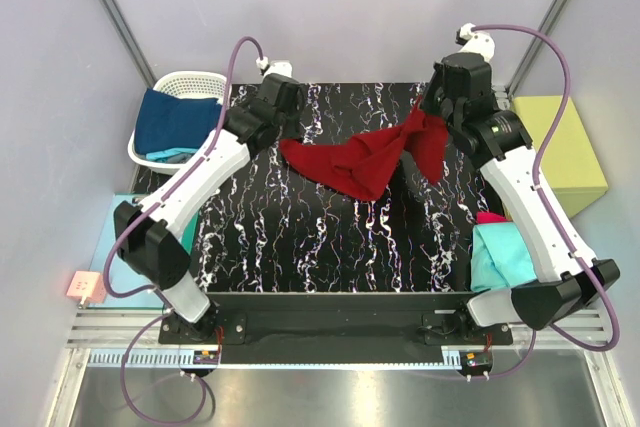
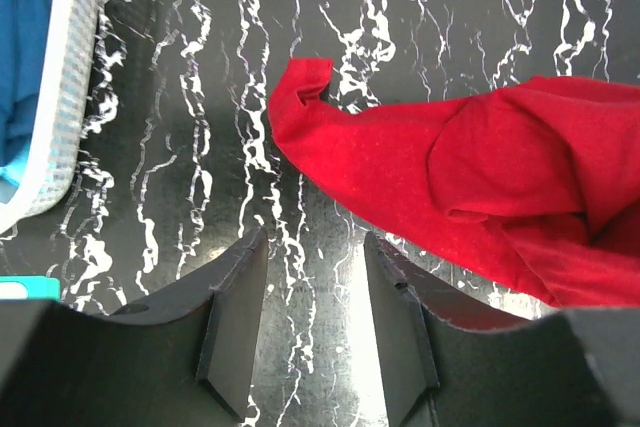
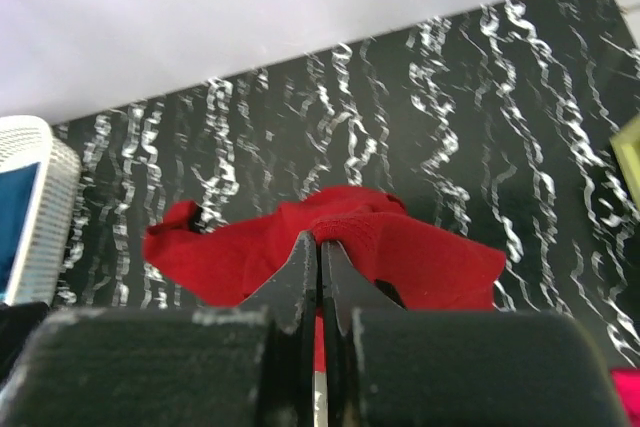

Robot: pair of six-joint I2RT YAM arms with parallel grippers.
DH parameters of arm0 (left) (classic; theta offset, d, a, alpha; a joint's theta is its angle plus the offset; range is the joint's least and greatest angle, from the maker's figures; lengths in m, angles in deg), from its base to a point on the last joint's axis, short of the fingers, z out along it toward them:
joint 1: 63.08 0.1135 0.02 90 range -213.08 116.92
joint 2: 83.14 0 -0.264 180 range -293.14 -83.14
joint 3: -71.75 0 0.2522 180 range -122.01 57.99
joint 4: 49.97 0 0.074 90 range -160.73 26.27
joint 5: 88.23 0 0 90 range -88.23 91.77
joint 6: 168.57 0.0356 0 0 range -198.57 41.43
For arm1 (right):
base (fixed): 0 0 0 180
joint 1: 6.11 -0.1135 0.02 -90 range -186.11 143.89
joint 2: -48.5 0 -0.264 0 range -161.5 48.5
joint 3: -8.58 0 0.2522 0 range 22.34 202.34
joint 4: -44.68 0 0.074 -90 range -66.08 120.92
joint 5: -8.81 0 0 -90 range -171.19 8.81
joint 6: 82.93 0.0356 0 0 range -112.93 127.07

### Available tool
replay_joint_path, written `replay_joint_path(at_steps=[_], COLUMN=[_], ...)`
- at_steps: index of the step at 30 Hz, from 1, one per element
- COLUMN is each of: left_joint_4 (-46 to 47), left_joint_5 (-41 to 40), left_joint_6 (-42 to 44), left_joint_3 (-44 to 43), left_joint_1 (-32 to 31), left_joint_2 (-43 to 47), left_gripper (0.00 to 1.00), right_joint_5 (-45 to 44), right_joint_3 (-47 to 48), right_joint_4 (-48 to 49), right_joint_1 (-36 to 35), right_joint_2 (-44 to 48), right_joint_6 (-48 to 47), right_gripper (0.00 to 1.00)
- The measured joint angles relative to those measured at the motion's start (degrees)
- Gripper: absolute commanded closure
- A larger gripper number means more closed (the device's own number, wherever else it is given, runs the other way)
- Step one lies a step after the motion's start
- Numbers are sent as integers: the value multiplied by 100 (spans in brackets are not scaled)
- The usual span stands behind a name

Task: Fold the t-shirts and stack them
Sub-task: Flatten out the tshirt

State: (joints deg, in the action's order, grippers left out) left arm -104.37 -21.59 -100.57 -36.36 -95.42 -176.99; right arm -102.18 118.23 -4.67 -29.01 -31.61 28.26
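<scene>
A dark red t-shirt (image 1: 352, 163) lies crumpled across the middle of the black marbled table (image 1: 300, 237). Its right end is lifted off the surface. My right gripper (image 1: 432, 117) is shut on that raised end, and in the right wrist view the jaws (image 3: 320, 239) pinch a fold of the red t-shirt (image 3: 420, 247). My left gripper (image 1: 288, 127) hovers at the shirt's left corner. In the left wrist view it stands open (image 2: 315, 247) with only tabletop between its fingers, and the red t-shirt (image 2: 400, 167) lies just ahead of them, apart from them.
A white basket (image 1: 150, 157) at the back left holds a blue t-shirt (image 1: 175, 119). A folded teal t-shirt (image 1: 500, 255) with a bit of magenta cloth (image 1: 490, 217) lies at the right edge. A yellow-green box (image 1: 560, 147) stands at the right. A pale-blue sheet (image 1: 112, 247) lies at the left.
</scene>
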Motion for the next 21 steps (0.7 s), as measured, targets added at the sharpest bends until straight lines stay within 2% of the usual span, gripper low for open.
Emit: replay_joint_path(at_steps=[12, 21], left_joint_4=[280, 437], left_joint_5=[826, 1029], left_joint_6=[-184, -181], left_joint_3=[-37, -424], left_joint_1=[-9, -4], left_joint_2=[-1611, -2347], left_gripper=[52, 49], right_joint_5=[-337, -343], right_joint_3=[-940, -1290], right_joint_4=[-81, -221], right_joint_1=[0, 0], right_joint_2=[365, 367], right_joint_6=[31, 66], right_gripper=[100, 100])
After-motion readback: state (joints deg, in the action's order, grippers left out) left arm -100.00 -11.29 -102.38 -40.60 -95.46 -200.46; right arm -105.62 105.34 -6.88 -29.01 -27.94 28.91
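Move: The red t-shirt's left end lies on the table about 22 cm below the left hand, some 4 cm ahead and 1 cm to its right; the laundry basket stands about 19 cm left and 8 cm ahead of that hand, some 17 cm lower. The right hand already holds the shirt's right part up; the shirt's bunched middle is roughly 11 cm left, 2 cm ahead and 34 cm below it, the yellow box some 20 cm right, level fore-and-aft, 27 cm lower. Open left hand sinks 15 cm and rightward towards the t-shirt; right hand lowers its pinched edge 8 cm. ##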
